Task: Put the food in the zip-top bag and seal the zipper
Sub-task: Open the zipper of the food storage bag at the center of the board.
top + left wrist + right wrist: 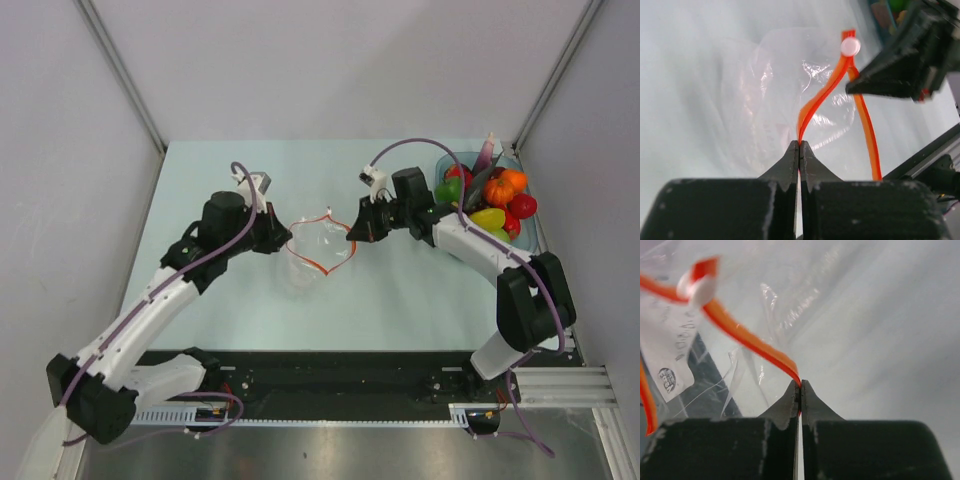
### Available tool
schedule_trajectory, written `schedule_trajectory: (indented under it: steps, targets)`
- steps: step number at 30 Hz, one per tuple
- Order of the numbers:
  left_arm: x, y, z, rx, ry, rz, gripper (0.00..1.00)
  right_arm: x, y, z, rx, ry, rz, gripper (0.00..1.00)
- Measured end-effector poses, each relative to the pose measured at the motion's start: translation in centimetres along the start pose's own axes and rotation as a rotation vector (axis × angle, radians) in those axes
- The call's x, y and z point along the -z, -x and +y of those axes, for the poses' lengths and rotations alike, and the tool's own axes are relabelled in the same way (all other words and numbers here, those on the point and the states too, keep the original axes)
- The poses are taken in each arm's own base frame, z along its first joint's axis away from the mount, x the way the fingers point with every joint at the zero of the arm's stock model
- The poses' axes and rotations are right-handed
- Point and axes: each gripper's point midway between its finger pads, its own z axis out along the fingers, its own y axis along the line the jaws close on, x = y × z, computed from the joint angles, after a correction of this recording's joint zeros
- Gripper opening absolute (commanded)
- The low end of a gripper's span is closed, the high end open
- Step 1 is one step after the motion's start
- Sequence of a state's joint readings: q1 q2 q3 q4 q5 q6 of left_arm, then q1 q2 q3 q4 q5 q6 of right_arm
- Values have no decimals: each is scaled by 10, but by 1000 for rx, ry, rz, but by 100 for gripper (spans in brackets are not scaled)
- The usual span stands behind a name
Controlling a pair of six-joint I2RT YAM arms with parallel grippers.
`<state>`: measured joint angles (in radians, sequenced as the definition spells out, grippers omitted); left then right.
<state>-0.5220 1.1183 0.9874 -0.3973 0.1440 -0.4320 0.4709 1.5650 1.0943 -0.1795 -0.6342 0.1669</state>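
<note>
The clear zip-top bag (318,250) hangs between my two grippers at mid-table, its mouth spread. Its orange-red zipper (322,266) curves along the mouth edge. My left gripper (284,238) is shut on the zipper strip (812,107) at the bag's left edge. My right gripper (352,230) is shut on the zipper strip (752,342) at the right edge. A white slider tab (850,46) sits on the strip near the right gripper; it also shows in the right wrist view (696,286). The food (490,196) lies heaped in the blue tray at the far right. The bag looks empty.
The translucent blue tray (530,232) stands against the right wall, behind the right arm. White walls close the table on the left, back and right. A black rail (340,380) runs along the near edge between the arm bases.
</note>
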Motion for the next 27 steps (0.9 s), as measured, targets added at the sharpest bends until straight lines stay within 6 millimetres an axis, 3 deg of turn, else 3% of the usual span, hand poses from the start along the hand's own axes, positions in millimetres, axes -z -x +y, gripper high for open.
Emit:
schedule_trajectory:
  steps: [4, 8, 12, 16, 18, 19, 22, 25, 27]
  targets:
    - [37, 4, -10, -84, -53, -39, 0, -9, 13, -2, 93, 10, 38, 0]
    - [46, -3, -18, -119, -105, -16, 0, -29, 8, 12, 198, 60, 99, 0]
    - [14, -24, -12, -81, -116, 99, 0, -47, -15, 7, 250, 88, 197, 0]
    - [-37, -47, 3, 4, -125, 226, 0, -37, -28, -26, 241, 39, 262, 3]
    - [-51, -57, 8, 37, -130, 265, 0, -24, -26, -45, 237, -4, 265, 13]
    - [-54, -58, 8, 43, -141, 264, 0, -19, -24, -53, 240, -26, 265, 31]
    - [-57, -45, -3, 37, -199, 212, 0, 2, -19, -70, 243, -93, 267, 62]
    - [-58, -35, -12, 35, -244, 172, 0, 19, -3, -67, 246, -121, 253, 79]
    - [-59, -32, -17, 38, -267, 164, 0, 36, 16, -63, 246, -136, 213, 84]
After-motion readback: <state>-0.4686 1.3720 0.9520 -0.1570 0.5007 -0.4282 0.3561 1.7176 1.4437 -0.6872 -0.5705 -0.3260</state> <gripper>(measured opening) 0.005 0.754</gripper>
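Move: Both hands already pinch opposite sides of the bag's orange rim. The mouth's middle lies about 6 cm right and 1 cm back of the left hand, and some 5 cm left and 1 cm back of the right hand, nearly level with both. The white zipper tab stands about 4 cm ahead and 7 cm right of the left hand. The food bowl is roughly 27 cm right, 10 cm ahead and 9 cm below the right hand. Up and back about 4 cm, then down some 10 cm, the left hand swings over and drifts right and forward, keeping its pinch on the rim. The right hand goes left towards it while sinking about 5 cm, then turns back right and forward, opens to release the rim, and rises clear. ##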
